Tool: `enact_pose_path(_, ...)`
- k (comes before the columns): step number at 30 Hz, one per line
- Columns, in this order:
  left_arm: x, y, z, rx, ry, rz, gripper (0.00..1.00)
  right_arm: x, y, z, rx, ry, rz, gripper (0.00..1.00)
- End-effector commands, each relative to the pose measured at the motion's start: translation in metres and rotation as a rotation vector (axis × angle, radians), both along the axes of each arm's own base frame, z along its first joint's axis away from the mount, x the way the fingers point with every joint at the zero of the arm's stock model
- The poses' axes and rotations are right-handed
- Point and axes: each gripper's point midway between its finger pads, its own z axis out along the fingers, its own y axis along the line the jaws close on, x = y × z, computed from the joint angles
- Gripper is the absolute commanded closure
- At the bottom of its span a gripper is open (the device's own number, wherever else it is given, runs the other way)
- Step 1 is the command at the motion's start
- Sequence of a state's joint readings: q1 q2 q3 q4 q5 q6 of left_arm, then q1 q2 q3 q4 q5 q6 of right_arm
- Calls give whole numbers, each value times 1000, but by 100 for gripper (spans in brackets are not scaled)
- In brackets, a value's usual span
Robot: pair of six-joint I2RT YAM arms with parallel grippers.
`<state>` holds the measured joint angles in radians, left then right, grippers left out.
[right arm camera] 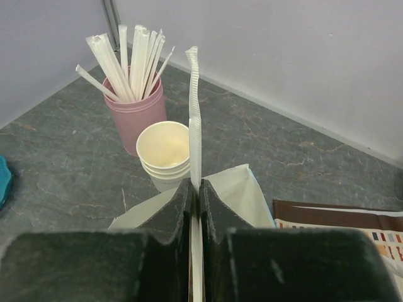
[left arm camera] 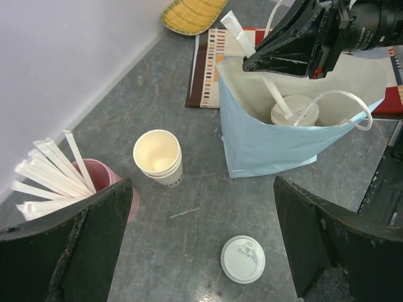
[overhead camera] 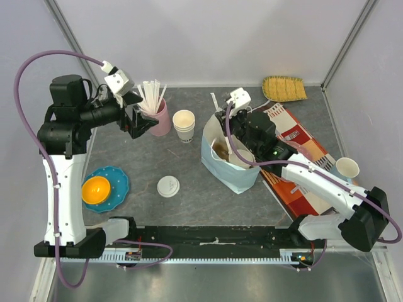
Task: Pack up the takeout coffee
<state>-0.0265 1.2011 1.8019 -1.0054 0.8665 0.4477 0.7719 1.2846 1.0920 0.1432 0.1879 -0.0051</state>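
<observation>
The takeout coffee [left arm camera: 295,112], a white cup with a round lid, stands inside the open light-blue paper bag [overhead camera: 238,175] [left arm camera: 264,148] [right arm camera: 234,192]. My right gripper [overhead camera: 225,128] [left arm camera: 280,53] [right arm camera: 196,189] hovers over the bag's mouth, shut on a white wrapped straw [overhead camera: 215,100] [left arm camera: 234,26] [right arm camera: 194,107]. The straw stands upright, with its lower end reaching down into the bag beside the cup. My left gripper [overhead camera: 142,121] [left arm camera: 201,251] is open and holds nothing. It hangs above the table next to the pink cup of straws [overhead camera: 161,117].
A stack of lidless paper cups [overhead camera: 184,124] [left arm camera: 157,156] [right arm camera: 165,150] stands left of the bag. A loose flat lid [overhead camera: 168,186] [left arm camera: 242,259] lies on the table. At left is a blue plate [overhead camera: 118,189] with an orange bowl. A striped mat [overhead camera: 295,135], a yellow woven tray [overhead camera: 283,88] and another paper cup [overhead camera: 347,168] are at right.
</observation>
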Motion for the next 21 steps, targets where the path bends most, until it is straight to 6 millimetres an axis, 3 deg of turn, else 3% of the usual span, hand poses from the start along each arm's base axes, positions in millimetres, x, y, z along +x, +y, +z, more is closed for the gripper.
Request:
enact_pose_path(1,-5,-1,-3,-32,16,17,0,-13,2,19,96,-37,60,81)
enact_pose_path(3,-5,-1,-9,-31,27,17,0,-14,1,19,100,-35,63,75)
enact_pose_path(6,-4,-1,-12,-31,38,19,0,-15,-1,16,98,-28,57,57)
enact_pose_path(11,-3,-1,-12,-30,35,19,0,-15,-5,22,104,-35,48,47)
enact_pose_path(15,-4,0,-16,-26,39,24,0,-21,-8,38,100,-43,60,40)
enact_pose_path(17,-3,0,-24,-24,61,25,0,-26,-8,58,108,-63,83,37)
enact_pose_path(18,-2,2,-26,-20,58,38,0,-33,-4,60,93,-52,123,34)
enact_pose_path(19,-2,3,-30,-24,68,50,0,-38,-5,77,107,-74,143,31)
enact_pose_path(20,2,6,-44,-16,100,80,0,-42,-4,86,111,-78,160,26)
enact_pose_path(21,4,9,-45,-16,83,107,0,-47,-6,86,93,-59,172,18)
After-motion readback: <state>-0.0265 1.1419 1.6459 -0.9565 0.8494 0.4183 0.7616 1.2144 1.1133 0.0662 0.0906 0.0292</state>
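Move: The right hand, still pinching a wrapped straw, is over the bag. The bag's middle is about 20 cm below it, 5 cm to its right and 1 cm back. In the bag, the carton lies some 28 cm down, 4 cm ahead and straight in line, and the lidded cup 25 cm down, 8 cm right, 3 cm back. The paper cups stand about 12 cm ahead, 14 cm left. From the left hand the bag is some 6 cm ahead, 26 cm right, 33 cm below. Backing off by about 2 cm over the bag's mouth, the right hand spreads its nearly shut fingers to roughly three-quarters open and lets go of the straw, then starts to rise by some 2 cm, its pointing almost unchanged. The left hand, empty and wide open, sinks about 3 cm off to the left. ##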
